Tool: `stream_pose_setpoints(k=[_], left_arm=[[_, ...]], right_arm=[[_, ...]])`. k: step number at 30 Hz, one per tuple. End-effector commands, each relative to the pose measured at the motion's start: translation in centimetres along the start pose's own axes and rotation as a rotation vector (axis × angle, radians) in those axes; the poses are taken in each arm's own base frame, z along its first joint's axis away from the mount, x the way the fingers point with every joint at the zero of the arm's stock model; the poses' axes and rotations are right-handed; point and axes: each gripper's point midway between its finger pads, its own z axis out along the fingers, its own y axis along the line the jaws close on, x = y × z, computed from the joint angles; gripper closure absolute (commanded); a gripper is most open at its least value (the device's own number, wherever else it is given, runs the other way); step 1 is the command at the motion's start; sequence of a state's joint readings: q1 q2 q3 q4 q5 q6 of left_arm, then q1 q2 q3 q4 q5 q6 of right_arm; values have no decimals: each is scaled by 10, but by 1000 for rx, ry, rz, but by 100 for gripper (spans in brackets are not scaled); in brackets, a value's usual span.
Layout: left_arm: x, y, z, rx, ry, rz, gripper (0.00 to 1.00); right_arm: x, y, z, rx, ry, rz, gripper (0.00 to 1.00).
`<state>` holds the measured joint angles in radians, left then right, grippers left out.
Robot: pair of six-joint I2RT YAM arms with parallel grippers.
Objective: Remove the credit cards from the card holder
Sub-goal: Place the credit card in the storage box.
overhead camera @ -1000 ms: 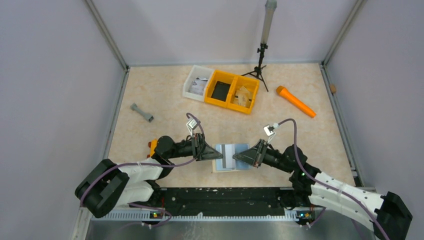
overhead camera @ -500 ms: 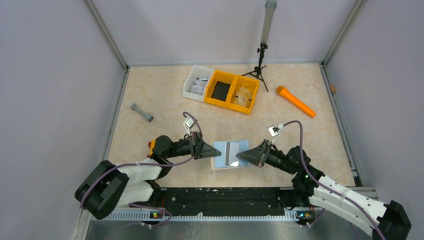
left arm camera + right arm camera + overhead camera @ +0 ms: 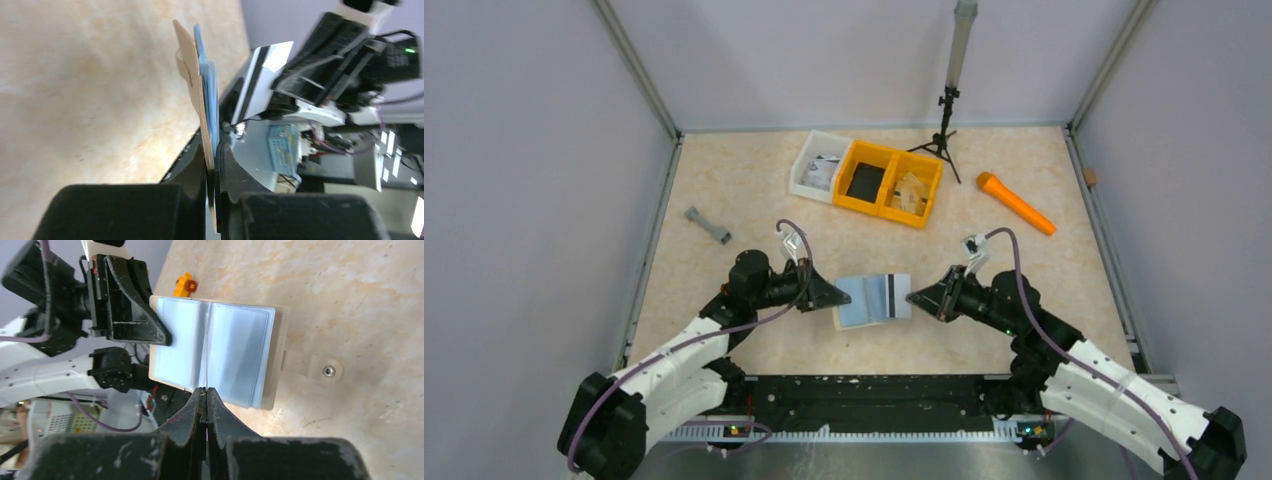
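Note:
The card holder [image 3: 852, 303] is lifted off the table between both arms, open, with pale blue sleeves and a tan rim [image 3: 280, 357]. My left gripper [image 3: 832, 297] is shut on its left edge; the left wrist view shows the tan cover and blue sleeves [image 3: 202, 85] edge-on in the left gripper [image 3: 214, 150]. A credit card [image 3: 891, 296] with a black stripe sticks out of the holder's right side. My right gripper [image 3: 911, 296] is shut on that card. In the right wrist view the card [image 3: 206, 367] runs edge-on into the right gripper [image 3: 206, 390].
A white bin [image 3: 817, 165] and a yellow double bin [image 3: 889, 183] stand at the back. An orange cylinder [image 3: 1016, 203] lies at the right, a grey dumbbell-shaped piece [image 3: 708, 225] at the left. A tripod [image 3: 944, 130] stands at the rear wall.
The left gripper has shut on the holder's left edge. Both arms have carried the holder down and away from the near edge, and the striped card now shows at the holder's right side.

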<state>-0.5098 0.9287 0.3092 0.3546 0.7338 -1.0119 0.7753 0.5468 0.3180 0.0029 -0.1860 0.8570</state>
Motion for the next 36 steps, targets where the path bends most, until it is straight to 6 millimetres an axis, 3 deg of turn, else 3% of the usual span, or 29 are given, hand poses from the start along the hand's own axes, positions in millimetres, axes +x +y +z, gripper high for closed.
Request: stream_pose_setpoints(k=[1, 3, 8, 13, 17, 23, 31, 36], left_arm=[[-5, 38, -17, -262, -20, 48, 100], [-9, 42, -23, -299, -35, 50, 100], [-22, 67, -48, -507, -106, 23, 100], [-31, 78, -66, -611, -165, 12, 100], [-31, 83, -70, -644, -194, -22, 100], [-28, 87, -71, -647, -201, -33, 100], [-29, 91, -70, -646, -207, -37, 100], [-30, 94, -65, -641, -196, -43, 100]], right_arm=[[-26, 1, 6, 61, -17, -220, 100], [-38, 4, 16, 77, -16, -306, 100], [-71, 11, 59, 147, 84, -556, 100], [-112, 23, 105, 185, 122, -768, 100], [-147, 30, 149, 219, 97, -896, 100], [-198, 20, 219, 382, 44, -1011, 100], [-237, 12, 284, 496, -110, -1102, 100], [-246, -1, 322, 552, -198, -1153, 100]])
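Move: The white storage box that the card is bound for lies about 42 cm ahead of the right hand, 21 cm to its left and 15 cm below; the orange box beside it is some 17 cm farther right and 4 cm nearer. The card holder, in the left fingers, sits about 10 cm left of the right hand, level with it fore and aft and 1 cm lower. From the left hand the white box is roughly 43 cm ahead, 8 cm left and 14 cm below. The card, already free and still pinched in the right fingers, is carried fast towards the white box, about 32 cm forward and 16 cm left, rising some 7 cm before sinking slightly; the right hand rolls left side down and its fingers swing to point more forward. The left hand keeps its grip on the card holder, draws it left and lowers it, its fingers tipping down and turning counter-clockwise. ##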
